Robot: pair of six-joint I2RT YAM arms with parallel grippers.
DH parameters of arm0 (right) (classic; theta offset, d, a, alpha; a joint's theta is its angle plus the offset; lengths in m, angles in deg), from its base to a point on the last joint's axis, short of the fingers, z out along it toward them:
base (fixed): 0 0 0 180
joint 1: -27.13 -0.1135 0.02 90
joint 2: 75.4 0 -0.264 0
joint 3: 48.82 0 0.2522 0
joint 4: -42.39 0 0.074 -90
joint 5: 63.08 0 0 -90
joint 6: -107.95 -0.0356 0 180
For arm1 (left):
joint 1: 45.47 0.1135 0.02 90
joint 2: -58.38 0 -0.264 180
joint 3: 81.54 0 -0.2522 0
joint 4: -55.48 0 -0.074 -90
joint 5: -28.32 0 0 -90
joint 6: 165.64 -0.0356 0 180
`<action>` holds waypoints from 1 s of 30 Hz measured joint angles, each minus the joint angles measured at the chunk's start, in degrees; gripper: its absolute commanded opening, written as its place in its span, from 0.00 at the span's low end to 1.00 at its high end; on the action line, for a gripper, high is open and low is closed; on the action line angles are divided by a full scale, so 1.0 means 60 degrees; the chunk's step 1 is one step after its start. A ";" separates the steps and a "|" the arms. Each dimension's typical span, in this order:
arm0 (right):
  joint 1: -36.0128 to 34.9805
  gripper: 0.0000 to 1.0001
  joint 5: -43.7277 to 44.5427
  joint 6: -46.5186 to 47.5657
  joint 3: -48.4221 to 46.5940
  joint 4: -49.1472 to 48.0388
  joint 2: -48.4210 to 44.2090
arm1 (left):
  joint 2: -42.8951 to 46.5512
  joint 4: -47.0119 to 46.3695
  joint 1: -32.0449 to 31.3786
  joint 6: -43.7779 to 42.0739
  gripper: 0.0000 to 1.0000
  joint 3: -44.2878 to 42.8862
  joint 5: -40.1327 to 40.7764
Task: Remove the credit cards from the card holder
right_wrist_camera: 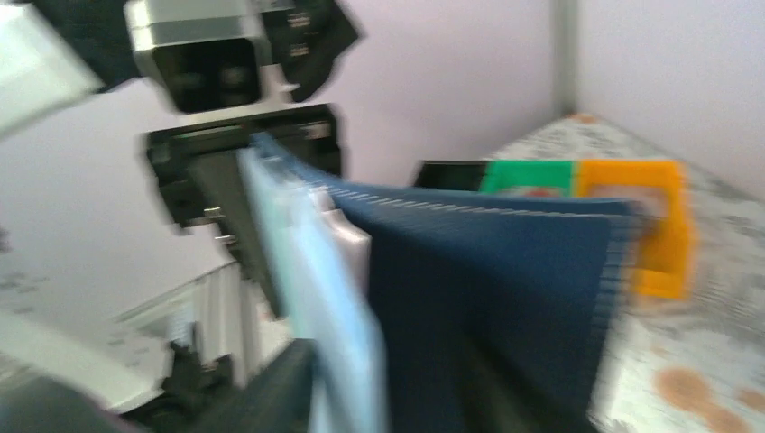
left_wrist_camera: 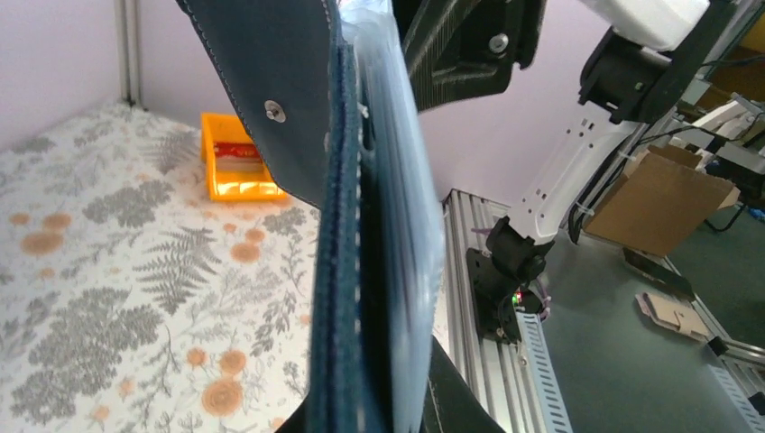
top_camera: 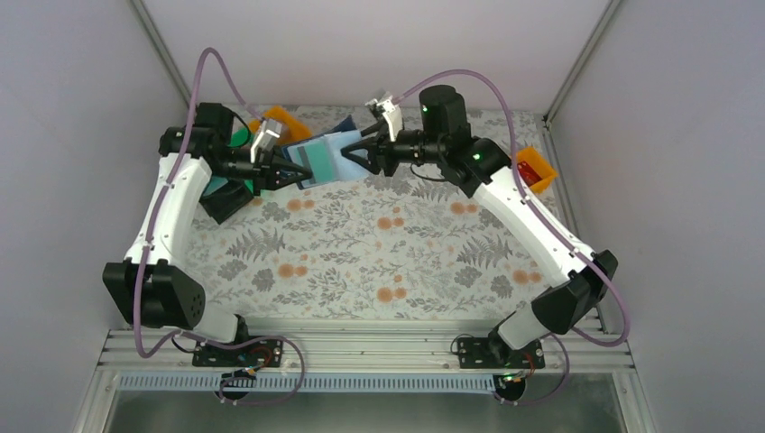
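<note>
The card holder, navy outside and light blue inside, hangs open in the air at the back of the table between both arms. My left gripper is shut on its left side. In the left wrist view the holder runs edge-on between that gripper's fingers. My right gripper sits at the holder's right edge with its jaws slightly parted. The right wrist view is blurred: light blue flap, navy flap, and between them a pale card edge. The other credit cards are hidden.
Orange bin with something red in it stands at the right edge of the flowered cloth. Behind the left arm are an orange bin, a green bin and a black bin. Walls close in three sides.
</note>
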 measured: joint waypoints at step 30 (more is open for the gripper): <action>0.0903 0.99 0.0444 0.1410 0.1483 0.0426 -0.1162 | 0.1457 -0.2696 -0.0382 0.2969 0.02 0.1089 0.4677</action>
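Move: The card holder hangs open between the hands. Its middle is about 6 cm to the right of the left hand, which already pinches its left side, and 4 cm ahead, about level. From the right hand, at the sleeves' free side, the middle is about 7 cm left, 2 cm back and 2 cm lower. The green bin stands about 33 cm ahead of and 22 cm left of the left hand, the orange bin 39 cm ahead and 12 cm left, both some 33 cm below. Forward and to the right, about 7 cm, the right hand swings off as its barely parted fingers spread wide and free the holder's right side, turning some 30 degrees clockwise; it then comes back, wavers left and right again, untwists, and ends clear of the holder and a little lower. The left hand keeps its pinch, sinking about 4 cm and easing forward while rolling its left side up and turning counter-clockwise. ##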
